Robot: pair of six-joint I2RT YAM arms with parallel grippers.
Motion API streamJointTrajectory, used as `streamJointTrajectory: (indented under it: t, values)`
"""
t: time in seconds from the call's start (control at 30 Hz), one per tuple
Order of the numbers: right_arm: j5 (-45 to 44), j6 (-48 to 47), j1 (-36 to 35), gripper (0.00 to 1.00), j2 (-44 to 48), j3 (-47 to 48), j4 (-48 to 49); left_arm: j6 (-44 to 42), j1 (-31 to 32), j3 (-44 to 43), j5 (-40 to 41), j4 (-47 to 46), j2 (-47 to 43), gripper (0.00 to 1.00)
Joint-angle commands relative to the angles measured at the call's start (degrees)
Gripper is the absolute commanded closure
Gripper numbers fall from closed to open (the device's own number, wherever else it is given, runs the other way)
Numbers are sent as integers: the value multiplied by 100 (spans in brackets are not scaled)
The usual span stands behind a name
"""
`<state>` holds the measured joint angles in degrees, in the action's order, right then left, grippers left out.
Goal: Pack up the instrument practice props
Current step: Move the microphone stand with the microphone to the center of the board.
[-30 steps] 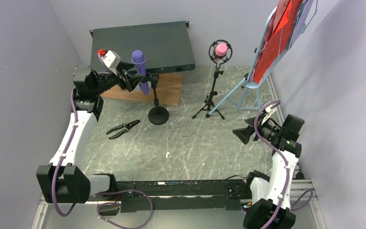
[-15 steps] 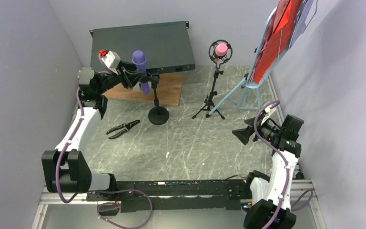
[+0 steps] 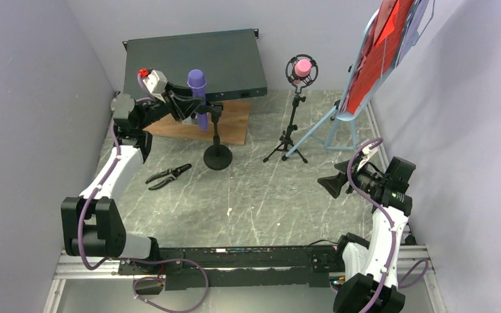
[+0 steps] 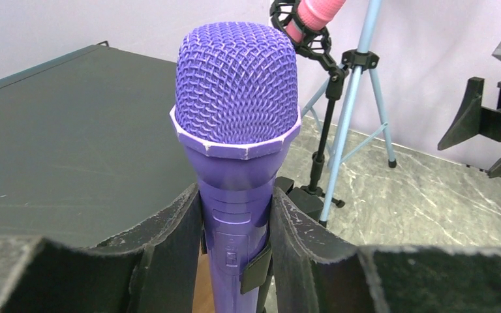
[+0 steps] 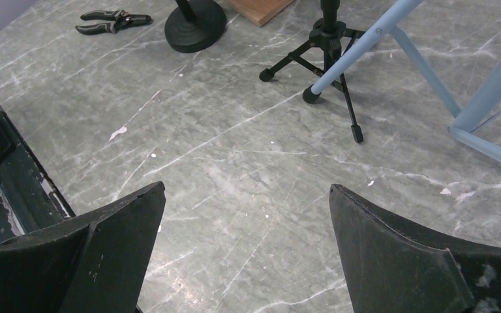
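The purple microphone stands upright in the clip of the black round-base holder. My left gripper is shut on its handle just below the head, both pads pressing the sides. The pink microphone sits in the black tripod holder at mid-table. The light-blue music tripod stands at the right rear with red music sheets on it. My right gripper hangs open over bare table, nothing between its fingers.
The dark green rack box leans at the back, with a brown wooden board in front of it. Black pliers lie on the table left of the round base. Walls stand close on both sides.
My left arm has shifted right to the purple microphone and its jaws have closed from wide onto the handle. The right arm has not moved.
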<state>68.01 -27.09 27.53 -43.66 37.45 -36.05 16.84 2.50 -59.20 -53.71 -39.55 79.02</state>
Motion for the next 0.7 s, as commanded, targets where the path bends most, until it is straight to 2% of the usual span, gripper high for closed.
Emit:
streamJointTrajectory:
  t: [0.0,0.23,0.47,0.67]
  values:
    - [76,-230,-36,0,68,240,-8,449,257,-23,-27,-504,-347,100]
    - [177,-400,-54,0,77,300,-181,-62,1322,-134,800,545,-1154,100]
    - [288,-523,-104,0,79,325,-311,266,2447,-75,1813,355,-1119,100]
    - [248,-695,-295,0,-162,456,-523,-9,3567,-57,2760,85,-744,100]
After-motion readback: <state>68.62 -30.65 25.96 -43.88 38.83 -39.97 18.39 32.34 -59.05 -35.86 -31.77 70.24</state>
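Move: Already gripping the purple microphone in its stand, the left hand has the middle of the board (the marble top) some 10 cm back, 13 cm to its right and 32 cm below. The cutters lie about 10 cm back and 15 cm left of this hand, the pink-mic tripod's feet roughly 5 cm ahead and 26 cm right. From the right hand, that middle is about 7 cm ahead, 25 cm left and 16 cm below. Carrying the microphone and its stand away from the rack unit towards the middle of the board, the left hand swings about 14 cm right and 12 cm back, speeding up after a slow start. It rises some 5 cm along the way to lift the base, sinks very slightly at the end, and turns roughly 15 degrees clockwise with its grip unchanged. ##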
